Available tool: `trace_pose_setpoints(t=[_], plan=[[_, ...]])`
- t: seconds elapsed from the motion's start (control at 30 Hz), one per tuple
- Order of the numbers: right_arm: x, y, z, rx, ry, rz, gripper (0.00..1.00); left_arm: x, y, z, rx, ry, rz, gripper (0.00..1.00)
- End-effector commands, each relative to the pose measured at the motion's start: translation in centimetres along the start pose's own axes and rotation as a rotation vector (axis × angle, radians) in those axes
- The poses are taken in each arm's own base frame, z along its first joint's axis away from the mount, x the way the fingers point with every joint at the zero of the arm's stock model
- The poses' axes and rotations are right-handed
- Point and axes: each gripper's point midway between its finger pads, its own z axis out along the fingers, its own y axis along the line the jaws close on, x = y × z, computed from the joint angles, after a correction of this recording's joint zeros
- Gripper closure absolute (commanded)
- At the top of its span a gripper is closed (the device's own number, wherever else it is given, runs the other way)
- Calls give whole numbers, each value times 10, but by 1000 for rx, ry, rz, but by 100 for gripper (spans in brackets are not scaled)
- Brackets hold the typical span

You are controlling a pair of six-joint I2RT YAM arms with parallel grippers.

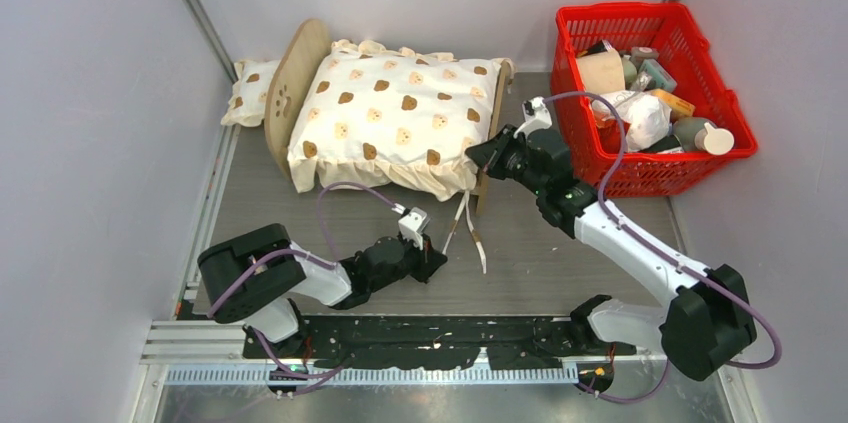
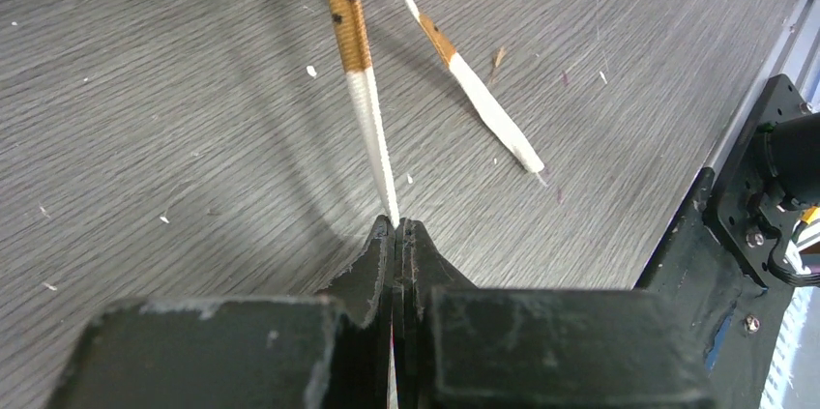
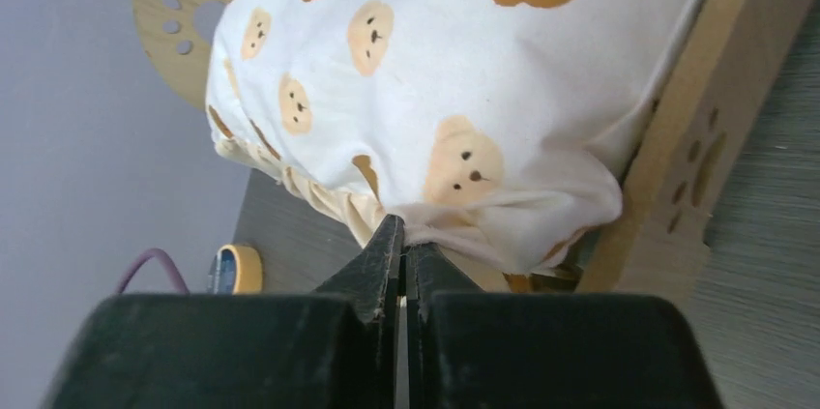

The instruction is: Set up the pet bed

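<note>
The pet bed stands at the back of the table, its arched headboard (image 1: 292, 88) on the left and its footboard (image 1: 496, 123) on the right. A cream bear-print cushion (image 1: 395, 118) lies on it and hides the base. My right gripper (image 1: 480, 155) is shut on the cushion's near-right corner (image 3: 503, 225), beside the paw-cut footboard (image 3: 696, 167). My left gripper (image 1: 432, 261) lies low on the table, shut on the tip of one white-and-brown tie strap (image 2: 363, 90). A second strap (image 2: 474, 90) lies loose beside it.
A small bear-print pillow (image 1: 250, 91) lies behind the headboard against the left wall. A red basket (image 1: 650, 93) full of items stands at the back right, close to my right arm. A yellow tape roll (image 3: 237, 269) sits on the table.
</note>
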Motion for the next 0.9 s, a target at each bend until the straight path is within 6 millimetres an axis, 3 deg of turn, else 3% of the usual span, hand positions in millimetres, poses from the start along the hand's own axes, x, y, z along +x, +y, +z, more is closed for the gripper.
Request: trace_pose_setpoints(t=[0.0,0.33,0.43,0.57,0.73,0.87], plan=[[-46,63,2,-271,-105,88,95,-2,-9,0,35,-26,-5,100],[-79,44,17,-279,-248,309,89,5,-12,1,40,-7,-11,100],[-83,34,28,-232,-260,293,87,5,-16,0,51,-10,-25,100],[-74,24,43,-144,-176,166,78,-2,-25,-4,84,-32,-56,100],[-67,12,27,-29,-91,-17,56,-12,-33,-7,105,-57,-72,100],[-66,-10,2,122,-40,-130,46,-16,-36,-7,118,-76,-87,100]])
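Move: My right hand, gripping the mattress's near right corner, is above the bed's near right end. The footboard's middle is about 5 cm ahead, 6 cm to its right and 10 cm below; the mattress's middle is some 8 cm ahead and 13 cm to its left, 8 cm lower. From my left hand, which holds one tie, the footboard's middle is roughly 23 cm ahead and 9 cm right; the free tie's end is 8 cm to its right and 2 cm back. I carry the pinched corner about 6 cm forward with my right hand, over the mattress and along the footboard's inner side, rising some 2 cm. My wrist rolls left side up by nearly 20 degrees and back again while my fingers open about halfway, ending the pinch. My left hand keeps its closed grip on the tie, easing 1 to 2 cm back, right and up. ##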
